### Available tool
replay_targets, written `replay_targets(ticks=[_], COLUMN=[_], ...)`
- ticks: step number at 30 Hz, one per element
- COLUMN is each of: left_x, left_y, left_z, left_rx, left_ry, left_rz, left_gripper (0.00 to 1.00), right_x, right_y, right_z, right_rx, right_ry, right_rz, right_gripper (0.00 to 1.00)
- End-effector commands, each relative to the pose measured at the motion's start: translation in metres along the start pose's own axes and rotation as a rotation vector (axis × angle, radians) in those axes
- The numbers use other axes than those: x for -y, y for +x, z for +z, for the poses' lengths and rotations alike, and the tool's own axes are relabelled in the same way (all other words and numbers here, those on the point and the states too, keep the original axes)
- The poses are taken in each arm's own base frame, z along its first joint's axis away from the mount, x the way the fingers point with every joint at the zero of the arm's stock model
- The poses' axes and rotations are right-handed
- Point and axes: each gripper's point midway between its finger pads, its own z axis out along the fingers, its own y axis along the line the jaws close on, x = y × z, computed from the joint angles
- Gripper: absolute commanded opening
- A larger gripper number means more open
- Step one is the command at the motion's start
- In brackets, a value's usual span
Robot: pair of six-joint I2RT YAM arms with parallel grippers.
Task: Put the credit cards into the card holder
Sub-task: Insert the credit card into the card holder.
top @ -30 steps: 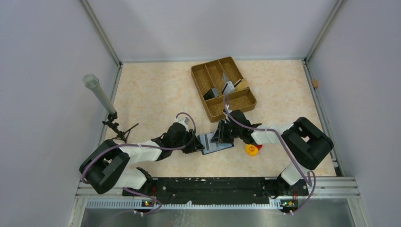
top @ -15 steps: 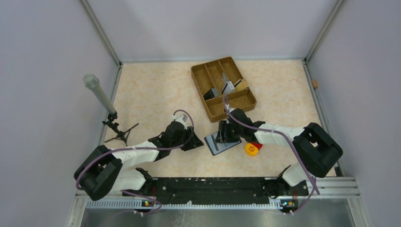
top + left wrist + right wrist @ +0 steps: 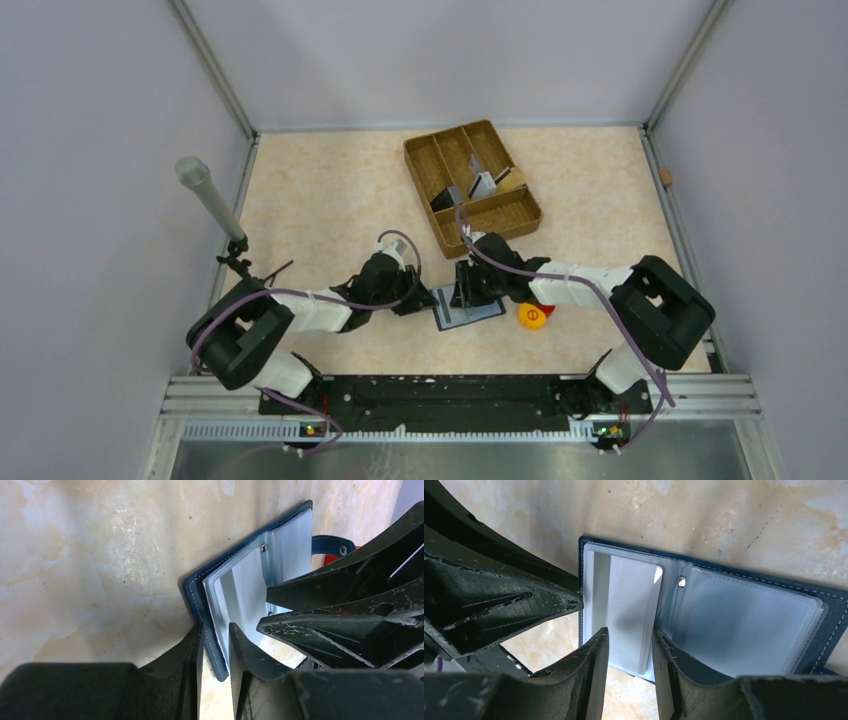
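Observation:
The card holder [image 3: 470, 312] lies open on the table, navy outside and pale blue-grey inside [image 3: 744, 625]. My left gripper [image 3: 215, 627] is slightly open at its left edge [image 3: 212, 645], one finger on the navy cover and the other on the inner sleeves. My right gripper [image 3: 630, 632] stands open just above the holder's left half, straddling a grey credit card [image 3: 631, 600] that lies partly in a sleeve there. The two grippers almost meet over the holder [image 3: 428, 299] [image 3: 468, 292]. More credit cards [image 3: 482, 184] stand in the brown tray.
The brown divided tray [image 3: 412, 160] sits just behind the holder. A yellow and red round piece [image 3: 533, 316] lies right of the holder, under my right arm. A microphone on a small tripod [image 3: 210, 200] stands at the left. Walls close in the table.
My left gripper drew back to the left half a second ago and has returned to the holder's left edge, closing on it. The right gripper stayed over the holder, which shifted slightly.

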Motion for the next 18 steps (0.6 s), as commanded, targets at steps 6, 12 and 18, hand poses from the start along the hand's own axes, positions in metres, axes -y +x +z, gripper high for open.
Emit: replay_targets(ticks=[6,12,18], left_x=[0.012,0.01,0.022], left_y=[-0.013,-0.037,-0.075], left_z=[-0.004,-0.037,-0.084], left_rx=[0.055,0.124,0.189], left_ry=[0.025,-0.069,-0.134], left_rz=[0.042,0.124,0.226], left_gripper=[0.32,0.72,0.99], right_x=[-0.033,-0.019,-0.019], right_y=[-0.033,-0.079,-0.13], right_z=[-0.009,-0.065,-0.11], right_rx=[0.094,0.299,0.474], right_ry=[-0.043,0.129,0.252], right_rz=[-0.122,-0.186,-0.343], right_gripper=[0.41,0.65,0.84])
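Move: The open card holder lies flat, its middle about 7 cm right of my left hand, which is at its left edge, and some 2 cm right of my right hand. The card in the left pocket is about 4 cm right of my left hand and 1 cm left of my right hand. The wicker box's middle stands about 22 cm ahead of my right hand and 3 cm right; the yellow tub is 14 cm right and 3 cm back. After barely stirring at first, I let the card holder go with both hands at once. My right hand comes up off the card about 10 cm and forward some 5 cm towards the box, its fingers swinging up roughly 20 degrees and opening well out; my left hand frees the holder's left edge, rising about 6 cm while drawing left and a little forward, fingers spreading fully. ##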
